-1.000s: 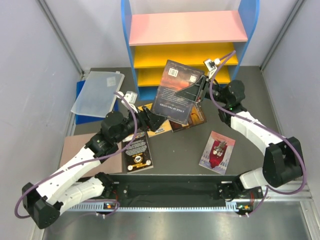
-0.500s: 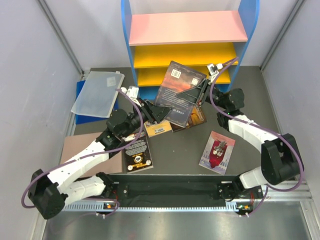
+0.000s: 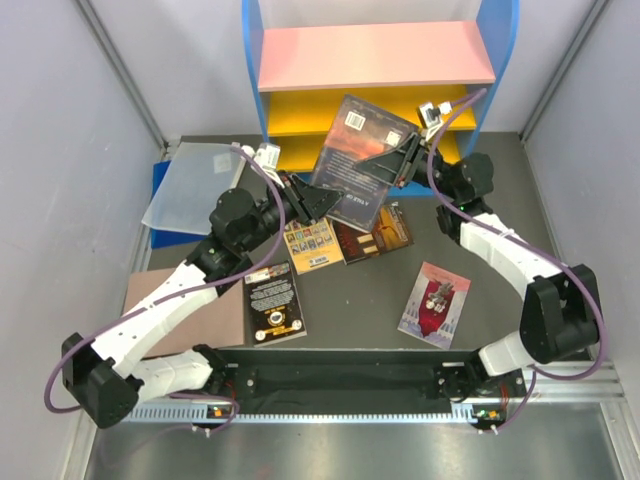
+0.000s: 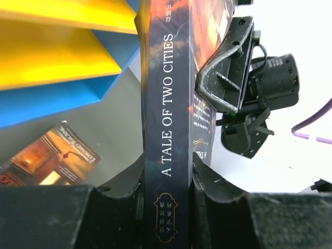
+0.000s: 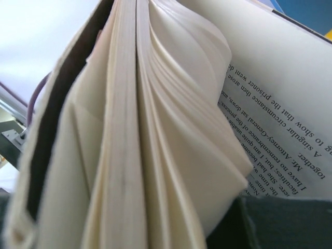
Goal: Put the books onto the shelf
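Observation:
The blue-orange sunset book [image 3: 355, 160] hangs tilted in the air in front of the shelf [image 3: 375, 55]. My left gripper [image 3: 316, 202] is shut on its spine [image 4: 166, 129] at the lower left corner, both jaws pressing the spine's sides. My right gripper [image 3: 398, 160] is shut on the book's opposite edge, and fanned pages [image 5: 155, 129] fill the right wrist view. On the table lie the yellow picture-grid book [image 3: 310, 245], the dark orange-glow book [image 3: 372, 235], the black book with gold emblem [image 3: 274, 302] and the pale book with a dark-red figure [image 3: 434, 303].
A translucent folder [image 3: 190, 185] on a blue board lies at the left. A brown cardboard sheet [image 3: 145, 285] sits under the left arm. Grey walls close in on both sides. The shelf's yellow boards [image 4: 57, 57] stand just behind the held book.
My left gripper moved up to the book's lower left corner and closed on its spine. The right gripper kept its hold and carried the book slightly toward the shelf.

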{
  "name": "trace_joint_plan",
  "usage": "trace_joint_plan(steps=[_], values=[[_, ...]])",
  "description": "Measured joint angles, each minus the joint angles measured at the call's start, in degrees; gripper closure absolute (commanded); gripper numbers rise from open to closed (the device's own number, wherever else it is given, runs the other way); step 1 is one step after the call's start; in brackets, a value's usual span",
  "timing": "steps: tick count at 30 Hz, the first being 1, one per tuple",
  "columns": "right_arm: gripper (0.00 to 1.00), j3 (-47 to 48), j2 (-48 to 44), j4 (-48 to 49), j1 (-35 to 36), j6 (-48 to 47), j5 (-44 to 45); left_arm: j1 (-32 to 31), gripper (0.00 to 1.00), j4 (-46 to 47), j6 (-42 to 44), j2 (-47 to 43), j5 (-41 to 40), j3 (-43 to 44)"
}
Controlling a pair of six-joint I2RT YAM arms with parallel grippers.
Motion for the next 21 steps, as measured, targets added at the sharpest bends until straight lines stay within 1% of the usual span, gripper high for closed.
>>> trace_joint_plan(steps=[1, 2, 3, 4, 5, 6, 9, 11, 14, 15, 18, 21], values=[[0.71, 0.9, 0.0, -0.8, 0.0, -0.4, -0.1, 0.0, 1.00, -1.5, 0.7, 0.1, 0.0, 1.3], [0.64, 1.7, 0.0, -1.7, 0.0, -0.9, -0.3, 0.0, 1.00, -2.7, 1.5, 0.1, 0.0, 2.4], [0.48, 2.5, 0.0, -2.8, 0.0, -1.5, -0.5, 0.0, 1.00, -3.7, 2.1, 0.1, 0.0, 3.1], [0.41, 3.2, 0.0, -4.6, 0.0, -3.0, -0.6, 0.0, 1.00, -4.4, 2.8, 0.0, 0.0, 3.7], [0.36, 3.8, -0.1, -6.7, 0.1, -5.0, -0.6, 0.0, 1.00, -5.6, 3.3, 0.0, -0.2, 4.2], [0.28, 3.9, -0.4, -9.3, 0.2, -7.1, -0.1, 0.0, 1.00, -6.6, 3.8, 0.0, -0.2, 4.5], [0.18, 3.8, -1.7, -19.3, 0.2, -13.9, 2.3, -0.3, 1.00, -11.5, 5.8, 0.7, -0.7, 7.3], [0.15, 3.7, -3.9, -26.3, 0.2, -19.1, 4.9, -0.3, 1.00, -15.7, 7.0, 2.5, -1.1, 10.4], [0.11, 2.4, -9.2, -35.1, 0.2, -26.9, 10.3, -0.9, 1.00, -21.6, 9.1, 7.4, -1.1, 18.0], [0.09, 1.3, -11.2, -36.8, 0.1, -29.1, 12.2, -1.0, 1.00, -23.2, 9.7, 8.9, -0.9, 20.4], [0.07, -3.3, -17.0, -39.6, 0.1, -33.4, 16.0, -1.4, 1.00, -26.8, 11.9, 13.2, -1.0, 26.7], [0.05, -8.4, -21.3, -41.6, 0.5, -35.8, 17.0, -1.3, 1.00, -28.5, 13.4, 16.9, -1.9, 31.3]])
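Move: The book, A Tale of Two Cities, is gripped by both hands: its middle is about 5 cm ahead and 5 cm right of the left hand, 1 cm above, and 3 cm left, 1 cm ahead and 2 cm below the right hand. The upper yellow shelf lies 35 cm ahead of the left hand, 9 right, 13 down; from the right, 31 ahead, 1 right, 16 down. The brown book lies 18 ahead, 10 right and 36 below the left. The book stays pinched at its spine by the left hand while the right opens wide and lets go of the page edge. The right edges forward, then draws back, dropping about 7 cm and going right, turning clockwise with its left side dipping. The left then carries the book forward and right towards the shelf, rising slightly and rolling its left side up some 20 degrees. ##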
